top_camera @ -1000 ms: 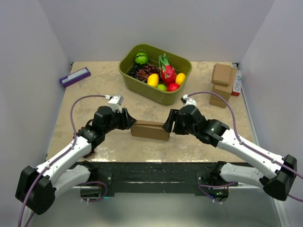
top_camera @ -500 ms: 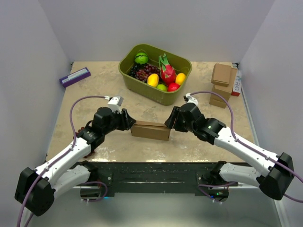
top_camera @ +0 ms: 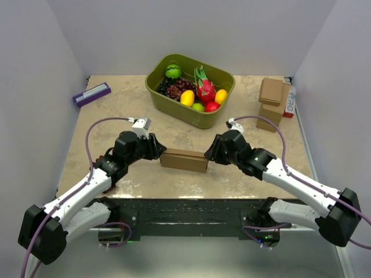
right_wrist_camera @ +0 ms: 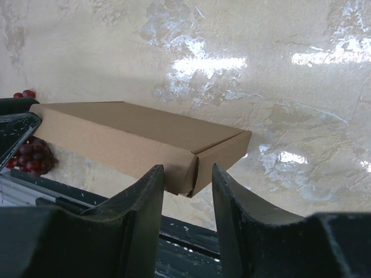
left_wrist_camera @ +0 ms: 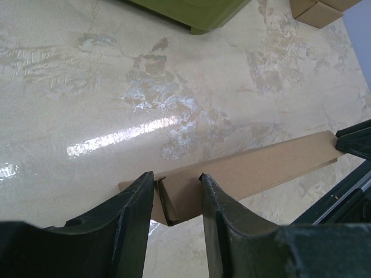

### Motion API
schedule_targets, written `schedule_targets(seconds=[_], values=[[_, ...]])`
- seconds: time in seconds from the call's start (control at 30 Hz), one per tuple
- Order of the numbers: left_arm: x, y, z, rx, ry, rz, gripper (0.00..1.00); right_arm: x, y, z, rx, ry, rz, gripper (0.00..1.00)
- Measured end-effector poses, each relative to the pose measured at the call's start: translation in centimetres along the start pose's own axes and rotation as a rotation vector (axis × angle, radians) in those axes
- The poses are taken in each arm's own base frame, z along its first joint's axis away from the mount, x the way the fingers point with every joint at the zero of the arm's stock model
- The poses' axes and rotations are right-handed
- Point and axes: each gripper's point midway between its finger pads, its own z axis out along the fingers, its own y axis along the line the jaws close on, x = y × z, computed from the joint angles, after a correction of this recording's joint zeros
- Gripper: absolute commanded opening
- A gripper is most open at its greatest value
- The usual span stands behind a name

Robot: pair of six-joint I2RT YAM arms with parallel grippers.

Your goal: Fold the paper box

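Note:
The paper box (top_camera: pixel 184 160) is a thin, closed brown cardboard mailer lying crosswise between the two arms, near the table's front. My left gripper (top_camera: pixel 157 152) holds its left end. In the left wrist view the fingers (left_wrist_camera: pixel 139 200) stand on either side of the box's end flap (left_wrist_camera: pixel 168 200), and the box (left_wrist_camera: pixel 261 168) runs off to the right. My right gripper (top_camera: pixel 207 155) is at the right end. In the right wrist view its jaws (right_wrist_camera: pixel 186 171) are closing around the near corner of the box (right_wrist_camera: pixel 127 124).
A green bin (top_camera: pixel 149 78) full of toy fruit stands behind the box. A stack of small cardboard boxes (top_camera: pixel 272 101) sits at the right wall and a purple packet (top_camera: pixel 91 94) at the back left. The black arm base (top_camera: pixel 185 211) borders the near edge.
My right gripper has moved down at the box's right end, and its fingers have narrowed around the corner. The left gripper and the box have stayed in place.

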Motion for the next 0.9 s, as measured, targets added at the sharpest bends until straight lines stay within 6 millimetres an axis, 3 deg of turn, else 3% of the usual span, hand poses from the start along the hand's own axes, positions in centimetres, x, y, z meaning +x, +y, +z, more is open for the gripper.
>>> schedule_targets(seconds=[0.13, 0.37, 0.43, 0.53, 0.63, 0.9], values=[[0.04, 0.03, 0.01, -0.001, 0.001, 0.0, 0.42, 0.12, -0.01, 0.32, -0.009, -0.007, 0.011, 0.26], [0.1, 0.05, 0.02, -0.001, 0.003, 0.0, 0.44, 0.36, -0.17, 0.66, -0.043, -0.034, 0.051, 0.17], [0.11, 0.06, 0.02, -0.002, 0.003, 0.0, 0.48, 0.4, -0.23, 0.65, -0.052, -0.042, 0.062, 0.15], [0.18, 0.2, 0.0, -0.009, 0.006, 0.0, 0.69, 0.37, -0.25, 0.66, -0.056, -0.048, 0.071, 0.12], [0.32, 0.54, -0.04, -0.031, 0.021, -0.005, 0.76, 0.33, -0.28, 0.67, -0.054, -0.051, 0.071, 0.1], [0.49, 0.71, -0.51, -0.052, 0.055, -0.025, 0.79, 0.15, -0.33, 0.78, -0.051, -0.061, 0.072, 0.1]])
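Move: The box stands on its long edge between my hands. Its top right corner sits between my right fingertips, about 1 cm below my right hand point, with the box's middle some 8 cm to the left and 7 cm down. Its top left corner lies about 1 cm right of and 1 cm below my left hand. From the right hand, the green basket is roughly 28 cm ahead and 6 cm left, the small box stack 21 cm ahead and 25 cm right. I close my right fingers from less than half open to nearly shut, pinching the box's top right corner between the tips, while that hand sinks just under 1 cm and rolls about 5 degrees, its left side rising. Then my left hand spreads its fingers wide around the top left corner and eases about 1 cm to the left, its outer finger coming clear of the box's end. ##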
